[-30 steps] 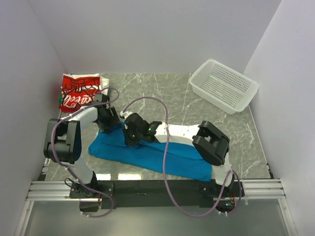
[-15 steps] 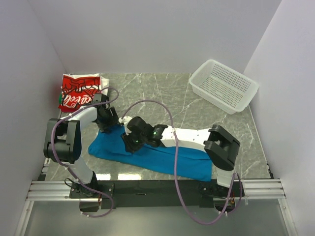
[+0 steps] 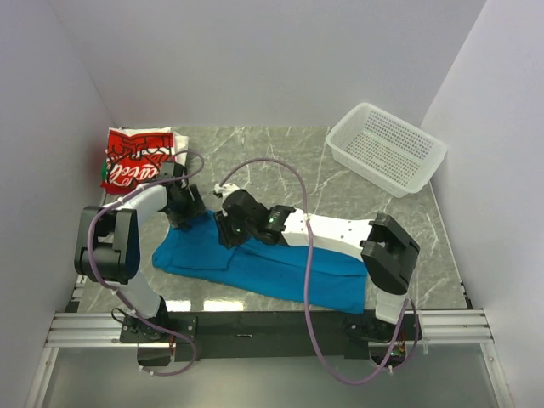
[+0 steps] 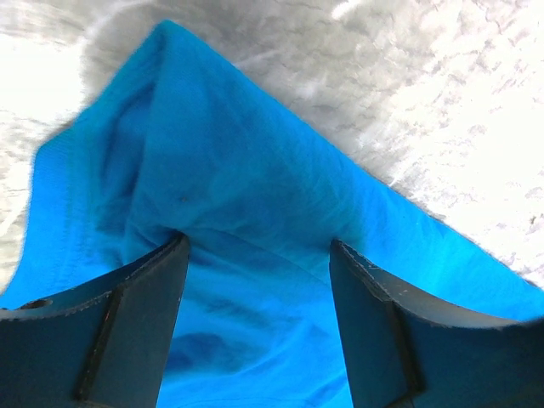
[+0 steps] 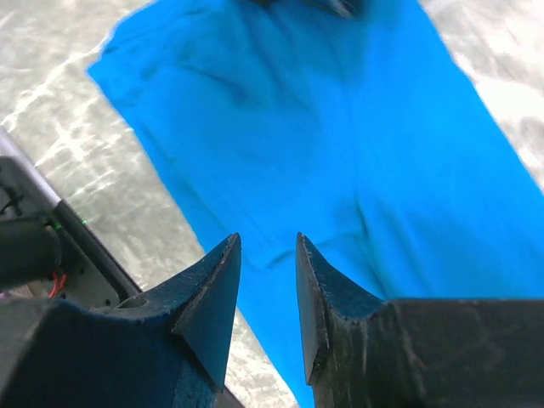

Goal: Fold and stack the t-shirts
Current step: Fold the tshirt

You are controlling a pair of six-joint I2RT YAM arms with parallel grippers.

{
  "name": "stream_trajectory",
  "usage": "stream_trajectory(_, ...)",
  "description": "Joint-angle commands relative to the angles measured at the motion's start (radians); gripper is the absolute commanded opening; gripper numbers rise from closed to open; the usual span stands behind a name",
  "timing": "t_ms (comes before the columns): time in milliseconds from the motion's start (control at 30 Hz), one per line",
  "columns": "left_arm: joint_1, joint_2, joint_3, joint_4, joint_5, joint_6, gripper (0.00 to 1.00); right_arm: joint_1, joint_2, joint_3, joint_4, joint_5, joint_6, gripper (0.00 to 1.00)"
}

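A bright-blue t-shirt lies folded into a long strip across the near half of the table. My left gripper stands open over its far left end; in the left wrist view its fingertips press down onto the blue cloth, with the gripper's jaws set wide apart. My right gripper hovers just right of it, above the blue t-shirt; this gripper is open, with a narrow gap and nothing in it. A folded red-and-white t-shirt lies at the far left corner.
A white perforated basket stands at the far right corner. White walls close in the marble table on three sides. The black mounting rail runs along the near edge. Purple cables loop over both arms.
My right gripper has opened from shut and let go of the blue cloth; its elbow has swung right. The left arm has stayed where it was.
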Motion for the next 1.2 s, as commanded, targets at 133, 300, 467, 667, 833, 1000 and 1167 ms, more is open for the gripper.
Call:
stream_trajectory(133,0.009,-0.118,0.038,-0.022,-0.057,-0.001,0.74,-0.054,-0.207,-0.226,-0.093,0.137,0.198,0.40)
stream_trajectory(300,0.006,-0.216,0.003,-0.059,-0.038,-0.036,0.74,-0.109,-0.351,-0.409,-0.127,0.166,0.249,0.40)
stream_trajectory(467,-0.001,-0.261,-0.092,-0.062,0.048,-0.073,0.74,-0.177,-0.440,-0.522,-0.141,0.180,0.286,0.40)
stream_trajectory(667,-0.018,-0.250,-0.162,-0.036,0.077,-0.083,0.74,-0.234,-0.426,-0.599,-0.107,0.186,0.283,0.40)
stream_trajectory(833,-0.035,-0.169,-0.135,-0.026,0.073,-0.066,0.74,-0.240,-0.367,-0.616,-0.079,0.186,0.307,0.40)
stream_trajectory(1000,-0.064,-0.053,-0.087,-0.008,0.050,-0.049,0.74,-0.240,-0.325,-0.625,-0.062,0.157,0.321,0.40)
stream_trajectory(1167,-0.089,0.055,-0.017,-0.005,0.019,-0.037,0.74,-0.240,-0.310,-0.632,-0.073,0.133,0.316,0.40)
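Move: Spread beneath both hands, the blue t-shirt has its middle about 10 cm to the right hand's right, 6 cm back of it and 12 cm below. Around 48 cm to that hand's right and 31 cm ahead, 10 cm lower, stands the white basket. From the left hand, low over the shirt's far left corner, the shirt's middle is roughly 20 cm right, 14 cm back and 2 cm down, and the red folded shirt 15 cm left, 17 cm ahead, nearly level. Sweeping some 21 cm right along the shirt, the right hand sinks throughout, finishing nearly straight down onto its right-centre part, while turning clockwise about 30 degrees and steepening its fingers, opening unchanged. The left hand hops up off the corner, comes back about 5 cm and down onto the shirt, then slides forward and right across the cloth, fingers still open. ##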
